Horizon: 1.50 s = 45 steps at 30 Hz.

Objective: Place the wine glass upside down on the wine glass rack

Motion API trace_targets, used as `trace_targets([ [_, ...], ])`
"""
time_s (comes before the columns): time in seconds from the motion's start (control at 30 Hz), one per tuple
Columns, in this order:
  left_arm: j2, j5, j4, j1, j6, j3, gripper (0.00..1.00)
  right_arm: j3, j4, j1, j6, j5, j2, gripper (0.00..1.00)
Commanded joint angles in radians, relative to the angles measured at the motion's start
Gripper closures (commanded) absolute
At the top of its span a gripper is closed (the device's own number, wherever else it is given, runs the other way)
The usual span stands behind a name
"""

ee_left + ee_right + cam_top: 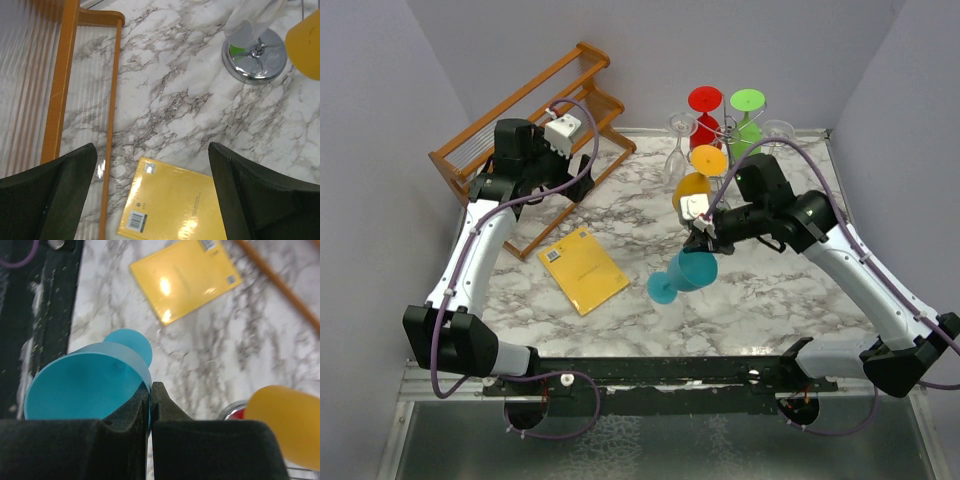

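Observation:
The blue wine glass (685, 273) is tipped on its side in the air over mid-table, its round foot (131, 342) pointing toward the near edge. My right gripper (705, 243) is shut on the bowl's rim (85, 385), one finger inside and one outside. The wine glass rack (720, 135) stands at the back right, a silver wire stand with a shiny round base (255, 57). Red, green, orange, yellow and clear glasses hang on it. My left gripper (151, 150) hovers open over the marble near the back left, holding nothing.
A yellow book (584, 268) lies flat left of centre, below my left gripper. A slatted wooden rack (535, 120) stands at the back left, close to the left arm. A yellow glass (287, 422) hangs just beside my right gripper.

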Motion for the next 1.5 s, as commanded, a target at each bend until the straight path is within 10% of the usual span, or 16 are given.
trace_targets([
  [0.0,-0.096,0.145,0.209,0.090,-0.291,-0.105,0.05,0.086,0.257,0.006,0.156,-0.016,-0.032,0.99],
  [0.4,-0.176,0.460,0.497,0.140,-0.823,-0.206,0.16,0.366,0.376,0.006,0.418,0.317,0.085,0.99],
  [0.9,-0.074,0.517,0.529,-0.044,-0.880,-0.129,0.22,0.435,0.389,0.004,0.482,0.372,0.121,0.99],
  [1.47,-0.044,0.548,0.620,-0.061,-0.946,-0.152,0.57,0.404,0.399,-0.013,0.476,0.351,0.117,0.99],
])
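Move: The blue wine glass, rim pinched in the right hand, lies about 22 cm back, 23 right and 9 below the left hand; the hanging yellow glass is level ahead with that hand, 26 right, 4 lower. The left gripper waits some 17 cm ahead, 27 left and 4 above the right hand; from the right hand, the yellow glass hangs 17 ahead, 1 left, at its height, and a clear glass 22 ahead, 5 left, also level. Right hand lifts the glass 17 cm and forward; left swings 10 cm right, rising, half-closing towards its foot. ##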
